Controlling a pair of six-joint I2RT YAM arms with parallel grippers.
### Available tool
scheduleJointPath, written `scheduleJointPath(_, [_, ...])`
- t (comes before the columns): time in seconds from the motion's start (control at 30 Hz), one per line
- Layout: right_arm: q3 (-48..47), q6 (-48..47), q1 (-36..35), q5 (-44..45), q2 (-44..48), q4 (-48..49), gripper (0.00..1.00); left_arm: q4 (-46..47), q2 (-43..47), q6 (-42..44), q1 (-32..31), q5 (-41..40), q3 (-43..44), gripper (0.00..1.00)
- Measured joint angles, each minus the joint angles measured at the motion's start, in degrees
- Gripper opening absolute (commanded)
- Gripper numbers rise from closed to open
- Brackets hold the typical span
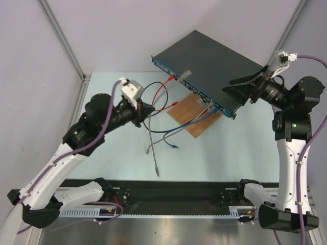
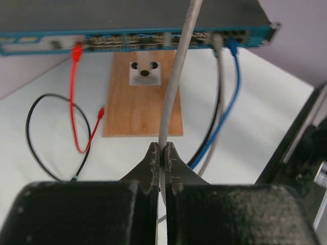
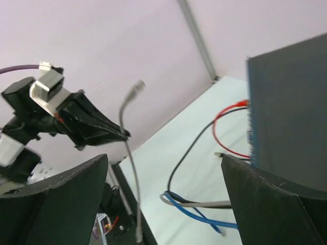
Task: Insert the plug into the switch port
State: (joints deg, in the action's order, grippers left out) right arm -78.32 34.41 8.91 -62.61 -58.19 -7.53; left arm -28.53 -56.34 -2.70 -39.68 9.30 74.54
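Observation:
The switch [image 1: 209, 64] is a flat black box lying at an angle at the back, its blue front strip [image 2: 127, 41] lined with sockets. My left gripper [image 2: 161, 150] is shut on a grey cable [image 2: 173, 87] some way below its end. The cable rises in front of the switch's strip, and its plug [image 3: 137, 88] stands free in the air, also seen from above as the plug [image 1: 183, 75]. The cable's other end hangs down to the table [image 1: 153, 162]. My right gripper [image 1: 237, 87] is open at the switch's right end, with nothing between its fingers.
A brown wooden board [image 1: 194, 115] lies on the table below the strip. Red [image 2: 75, 97], blue [image 2: 232, 87] and a second grey cable [image 2: 219, 76] are plugged into the strip. A black cable [image 2: 38, 143] loops on the table. Frame posts stand at the back corners.

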Motion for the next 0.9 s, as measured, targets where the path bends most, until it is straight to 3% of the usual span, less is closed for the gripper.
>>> scheduleJointPath(0.23, [0.2, 0.9, -8.2, 3.0, 0.7, 2.4, 0.97, 3.4, 0.0, 10.1, -9.9, -4.1, -3.5, 0.0])
scheduleJointPath(0.3, [0.2, 1.7, -8.2, 3.6, 0.7, 2.7, 0.9, 4.2, 0.0, 12.1, -11.0, -5.3, -3.9, 0.0])
scheduleJointPath(0.47, [0.8, 5.9, -8.4, 5.3, 0.7, 2.8, 0.79, 6.4, 0.1, 15.5, -12.5, -7.3, -5.1, 0.0])
scheduleJointPath(0.73, [2.3, 8.6, -13.3, 6.8, -0.1, 1.7, 0.74, 8.0, 0.1, 17.3, -12.8, -8.2, -5.6, 0.0])
scheduleJointPath(0.9, [2.5, 8.4, -16.0, 6.7, -1.0, 2.0, 0.61, 8.7, -0.3, 18.2, -13.5, -8.2, -5.6, 0.0])
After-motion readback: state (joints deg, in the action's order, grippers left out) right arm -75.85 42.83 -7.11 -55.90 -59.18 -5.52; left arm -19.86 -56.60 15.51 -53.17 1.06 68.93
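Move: The grey plug, standing on the free end of the cable pinched in the left fingers, is about 14 cm to the right hand's left and 5 cm ahead, nearly level with it. The blue plug in the switch port lies some 7 cm ahead, 3 cm right and 25 cm below that hand; the red plug in the switch lies about 22 cm ahead, 19 cm left and equally low. From the left hand, the grey plug is roughly 8 cm ahead, 12 cm right and 8 cm up. The right hand travels about 6 cm left and a little back towards the grey plug, in two short pushes with a pause between, tipping slightly down and swinging some 10 degrees counter-clockwise while its wide-open fingers begin to narrow to about two thirds; no grip on the plug can be made out yet. The left hand keeps its pinch on the grey cable and brings it to meet the right, about 4 cm right and slightly back, nearly all of it early on, while its fingertips tilt up by some 15 to 20 degrees. ##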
